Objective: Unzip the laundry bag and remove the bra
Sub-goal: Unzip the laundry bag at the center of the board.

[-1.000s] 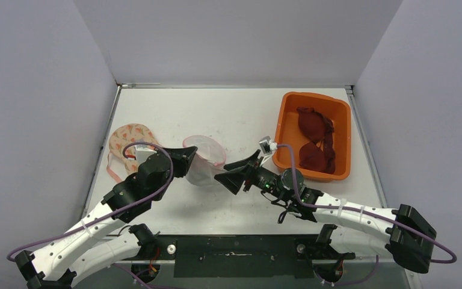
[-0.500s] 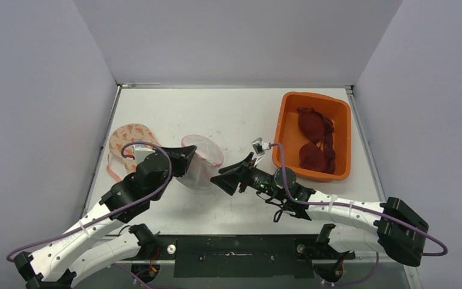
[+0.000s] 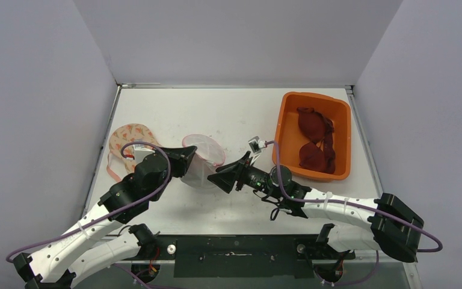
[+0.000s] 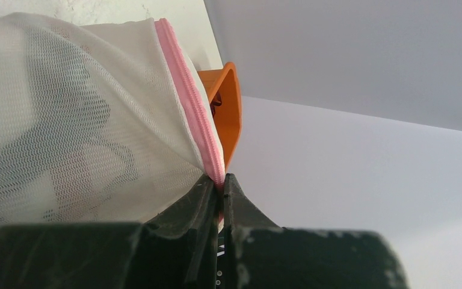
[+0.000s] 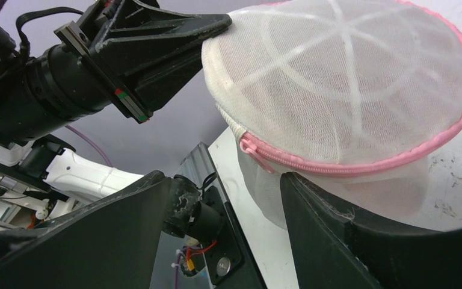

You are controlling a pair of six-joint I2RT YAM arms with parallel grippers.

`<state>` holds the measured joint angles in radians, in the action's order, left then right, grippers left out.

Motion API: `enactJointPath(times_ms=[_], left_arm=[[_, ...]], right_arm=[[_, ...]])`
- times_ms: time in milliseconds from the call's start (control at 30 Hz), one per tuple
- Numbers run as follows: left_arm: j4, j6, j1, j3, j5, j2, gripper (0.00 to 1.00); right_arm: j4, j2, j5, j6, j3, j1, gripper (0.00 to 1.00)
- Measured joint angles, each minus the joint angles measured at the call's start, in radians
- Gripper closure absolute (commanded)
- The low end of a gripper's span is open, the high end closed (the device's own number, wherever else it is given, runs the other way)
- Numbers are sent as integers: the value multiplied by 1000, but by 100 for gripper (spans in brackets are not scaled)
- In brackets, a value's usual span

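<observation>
The laundry bag (image 3: 203, 161) is a round white mesh pouch with a pink zipper (image 5: 361, 165), lifted off the table. My left gripper (image 3: 191, 155) holds its left rim, jaws shut on the pink zipper seam (image 4: 219, 171). My right gripper (image 3: 219, 174) is open just right of the bag, and the zipper pull (image 5: 254, 149) hangs a little above the gap between its fingers (image 5: 313, 205). In the right wrist view nothing is between those fingers. Whether a bra is inside the mesh cannot be told.
An orange bin (image 3: 286, 123) at the right holds a dark red bra (image 3: 314, 139). A peach patterned bra (image 3: 126, 139) lies on the table at the left, behind my left arm. Grey walls close in the table on three sides.
My right gripper has moved left toward the bag and its jaws have narrowed a little. The left gripper keeps its hold and the bag has shifted slightly.
</observation>
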<state>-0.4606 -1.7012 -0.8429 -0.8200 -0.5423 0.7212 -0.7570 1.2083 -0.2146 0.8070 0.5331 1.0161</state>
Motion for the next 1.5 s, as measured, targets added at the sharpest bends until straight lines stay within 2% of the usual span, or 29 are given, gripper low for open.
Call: enactJointPath(times_ms=[567,1500], left_arm=[[0,0,0,0,13,-1,100],[18,-4,0,21,19,-14,100]], right_arm=[[-30,31,3,19,18,0,42],[-63,9,79,29,5,-1,67]])
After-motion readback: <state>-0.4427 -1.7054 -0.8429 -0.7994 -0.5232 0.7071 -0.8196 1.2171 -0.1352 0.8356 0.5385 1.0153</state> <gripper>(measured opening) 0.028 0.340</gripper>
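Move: The pink zip pull on the laundry bag sits just off the right hand's open fingertips, about 2 cm ahead and 2 cm to the left, at nearly the same height. From that hand, the mesh lid's middle is some 10 cm ahead and 5 cm left, about level, and the bag's body about 5 cm ahead, 7 cm left and 7 cm below. From the left hand, the pull is roughly 7 cm back, 5 cm right and 5 cm lower. The zip pull is being lined up between the right hand's fingers: the hand eases up and forward, about 2 cm in all, while the fingers close to roughly half their starting gap around the hanging tab, the forward finger coming up against it. The left hand stays put and keeps its pinch on the bag's edge, holding it up. ##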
